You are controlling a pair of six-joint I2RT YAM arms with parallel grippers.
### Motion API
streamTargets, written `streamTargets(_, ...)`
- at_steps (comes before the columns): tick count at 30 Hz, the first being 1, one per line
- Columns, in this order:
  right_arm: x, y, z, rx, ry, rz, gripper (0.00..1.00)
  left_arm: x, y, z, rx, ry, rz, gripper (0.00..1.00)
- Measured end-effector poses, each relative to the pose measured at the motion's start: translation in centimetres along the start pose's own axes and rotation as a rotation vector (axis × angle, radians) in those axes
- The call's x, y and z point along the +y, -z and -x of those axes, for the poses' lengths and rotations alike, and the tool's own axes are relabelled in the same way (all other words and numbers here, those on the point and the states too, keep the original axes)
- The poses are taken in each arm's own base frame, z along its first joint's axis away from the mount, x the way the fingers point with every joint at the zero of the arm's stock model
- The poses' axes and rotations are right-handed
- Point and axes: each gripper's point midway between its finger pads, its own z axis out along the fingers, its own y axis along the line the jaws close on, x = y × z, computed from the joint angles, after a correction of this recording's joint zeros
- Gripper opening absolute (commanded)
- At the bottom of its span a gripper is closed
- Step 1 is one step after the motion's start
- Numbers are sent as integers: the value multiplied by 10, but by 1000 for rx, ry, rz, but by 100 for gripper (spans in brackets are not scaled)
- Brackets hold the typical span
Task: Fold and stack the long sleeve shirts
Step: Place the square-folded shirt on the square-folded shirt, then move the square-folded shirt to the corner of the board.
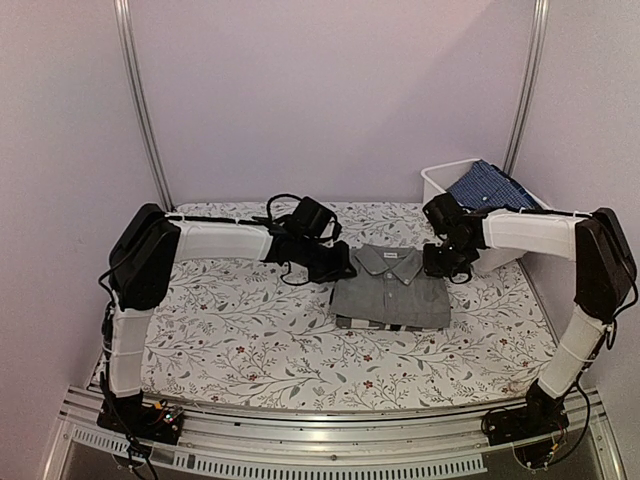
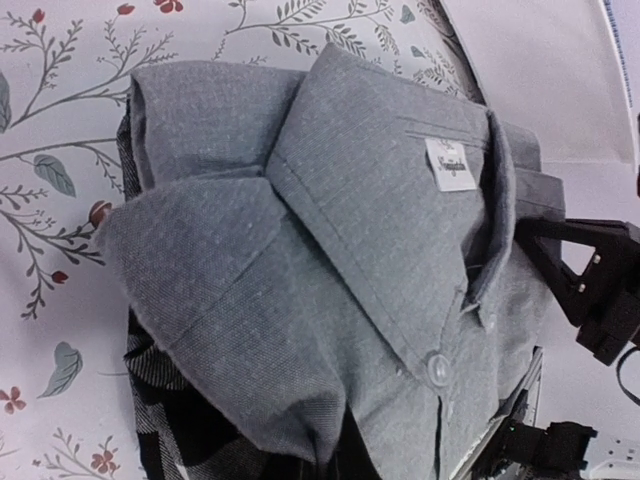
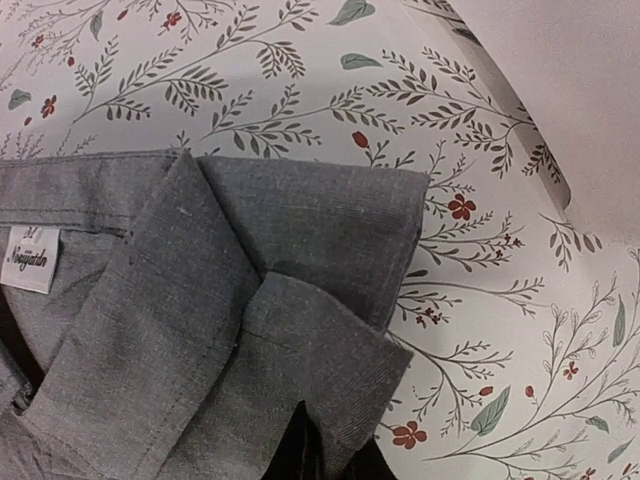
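Note:
A plain grey long sleeve shirt, folded with its collar toward the back, lies on top of the folded black-and-white check shirt, whose edge shows along the front. My left gripper sits at the grey shirt's left shoulder. In the left wrist view its jaws are shut on a raised pinch of grey cloth, with the checks underneath. My right gripper is at the right shoulder. It is opening at the grey shirt's folded corner.
A white bin holding a blue checked garment stands at the back right, close behind my right arm. The floral tablecloth covers the table. Metal posts rise at both back corners.

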Motion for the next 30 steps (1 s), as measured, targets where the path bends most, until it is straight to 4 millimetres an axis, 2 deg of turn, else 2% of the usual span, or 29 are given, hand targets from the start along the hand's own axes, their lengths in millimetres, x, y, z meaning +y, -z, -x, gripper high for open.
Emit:
streamTargets(5,-9,-10,-6,16,18,-45,46,10,-4,-6,4,14,18,2)
streamTargets(8,-15,-9,-3,5,20,-76,73,13,-5,-8,1,21,28,16)
streamTargets(10,-20,-7,-1,2,21,-103,86,15,-5,-9,-1,31,33,29)
streamTargets(12,-22,-2,5,-10,18,-124,97,19,-6,-10,-2,34,44,37)
streamTargets(17,-21,18,26,-56,13,-131,99,25,-5,-9,-18,22,75,58)
streamTargets(21,-3,39,41,-109,13,-68,99,24,10,-3,-52,2,101,70)
streamTargets(25,40,55,47,-136,45,73,99,22,41,5,-95,-11,110,84)
streamTargets(26,53,57,47,-136,55,110,99,23,50,7,-108,-12,111,89)
streamTargets(27,64,59,48,-138,64,143,99,25,58,8,-119,-13,114,99)
streamTargets(30,105,61,51,-138,96,259,99,36,85,13,-155,-2,130,100)
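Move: I still pinch the grey shirt by its two upper side edges, its body already over the plaid shirt. The plaid shirt's middle is about 9 cm right of my left hand, 6 back and 5 below; from my right hand it is some 9 cm left, 6 back and 4 below. The grey collar is roughly 10 cm left of my right hand, 2 ahead and 4 below; the white bin is about 13 cm right of that hand and 13 ahead, at its height. I let the grey shirt's edges down onto the plaid shirt and open both hands to release it, the right sinking about 1 cm, the left 2 cm and opening later. Then I lift clear: my left hand goes left off the stack and up some 6 cm, while my right rises about 9 cm and sweeps left over the collar, turning slightly counter-clockwise. ##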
